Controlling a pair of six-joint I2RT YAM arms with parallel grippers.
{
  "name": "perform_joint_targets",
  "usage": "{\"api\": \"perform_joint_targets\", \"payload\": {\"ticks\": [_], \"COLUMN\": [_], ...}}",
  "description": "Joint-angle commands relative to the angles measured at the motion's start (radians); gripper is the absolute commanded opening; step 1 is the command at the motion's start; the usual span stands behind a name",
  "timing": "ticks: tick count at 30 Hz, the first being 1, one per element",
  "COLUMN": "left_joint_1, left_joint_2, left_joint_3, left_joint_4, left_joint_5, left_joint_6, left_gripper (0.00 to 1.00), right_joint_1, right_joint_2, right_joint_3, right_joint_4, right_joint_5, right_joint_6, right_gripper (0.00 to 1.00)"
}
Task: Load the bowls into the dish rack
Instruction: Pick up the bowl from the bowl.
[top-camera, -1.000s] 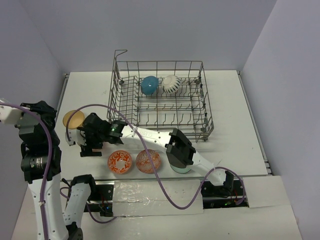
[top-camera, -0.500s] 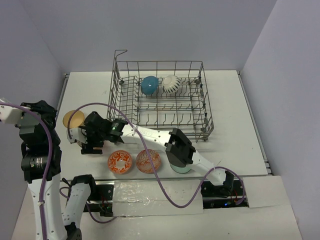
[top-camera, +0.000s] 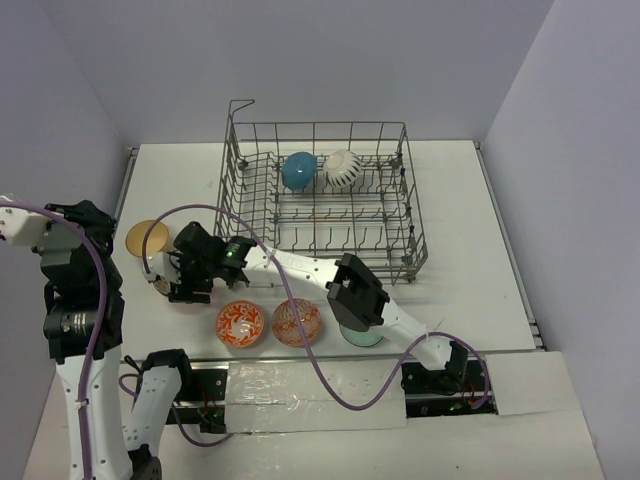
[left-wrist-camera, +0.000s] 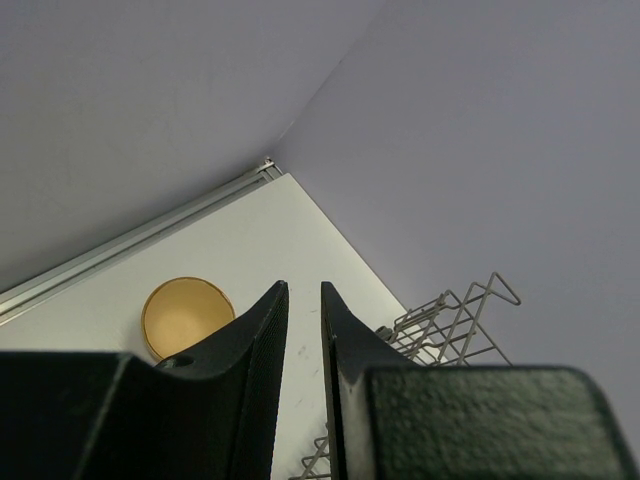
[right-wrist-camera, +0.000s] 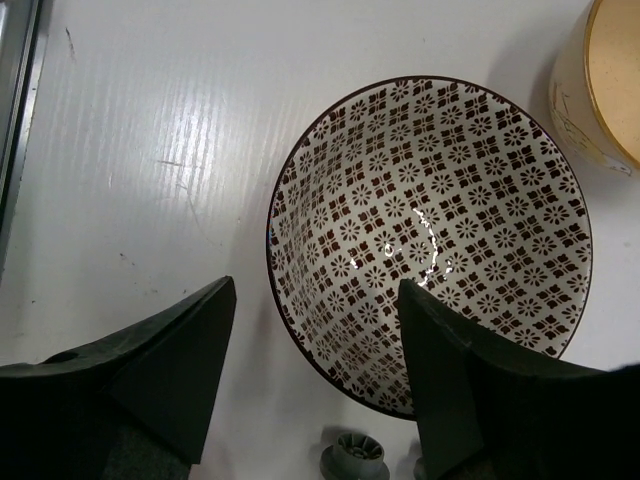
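A white bowl with a dark brown pattern (right-wrist-camera: 430, 240) sits on the table beside a tan bowl (right-wrist-camera: 605, 90). My right gripper (right-wrist-camera: 315, 330) is open astride its near rim, one finger outside and one over the inside. In the top view this gripper (top-camera: 168, 282) is left of two orange-red patterned bowls (top-camera: 240, 323) (top-camera: 297, 322). A pale green bowl (top-camera: 362, 337) lies partly under the right arm. The dish rack (top-camera: 400, 235) holds a teal bowl (top-camera: 298, 170) and a white striped bowl (top-camera: 343, 168). My left gripper (left-wrist-camera: 303, 288) hangs raised, narrowly open and empty.
The tan bowl (top-camera: 147, 238) lies near the table's left edge. The right arm stretches across the table in front of the rack. The rack's tall wire corner (left-wrist-camera: 450, 320) shows in the left wrist view, with the walls behind.
My right gripper has shifted a little over the patterned bowl and its jaws have narrowed around the rim. The left arm has not moved.
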Motion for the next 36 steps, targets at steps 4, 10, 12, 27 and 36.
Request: {"api": "perform_joint_targets", "payload": {"ticks": [4, 10, 12, 27, 36], "left_joint_1": [-0.006, -0.012, -0.012, -0.023, -0.027], "left_joint_2": [0.006, 0.003, 0.002, 0.004, 0.003], "left_joint_3": [-0.002, -0.006, -0.006, -0.002, -0.002], "left_joint_4": [0.034, 0.037, 0.035, 0.037, 0.038], "left_joint_5": [-0.013, -0.016, -0.019, -0.016, -0.016], "left_joint_6": [0.015, 0.018, 0.019, 0.020, 0.023], "left_gripper": [0.25, 0.25, 0.25, 0.25, 0.25], "right_joint_1": [-0.012, -0.017, -0.018, -0.035, -0.037], "right_joint_2": [0.002, -0.009, -0.009, -0.021, -0.024], "right_joint_3": [-0.004, -0.006, -0.006, 0.002, -0.001], "right_joint_4": [0.033, 0.033, 0.035, 0.050, 0.065], "right_joint_5": [-0.013, -0.020, -0.024, -0.068, -0.068], "right_joint_6": [0.013, 0.019, 0.022, 0.056, 0.069], "right_gripper": [0.70, 0.66, 0.64, 0.40, 0.32]}}
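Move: The top patterned bowl is the right hand's target: its middle lies about 4 cm ahead, 2 cm left and 2 cm below, with the near rim already between the open fingers. The tan bowl stands some 13 cm ahead and 9 cm left, the orange bowl about 7 cm back and 12 cm right, both around 4 cm lower. From the idle left hand, the patterned bowl is roughly 12 cm right, 1 cm ahead and 32 cm down. The right hand stays nearly in place, tilting about 5 degrees, and closes its fingers astride the patterned bowl's near rim. ##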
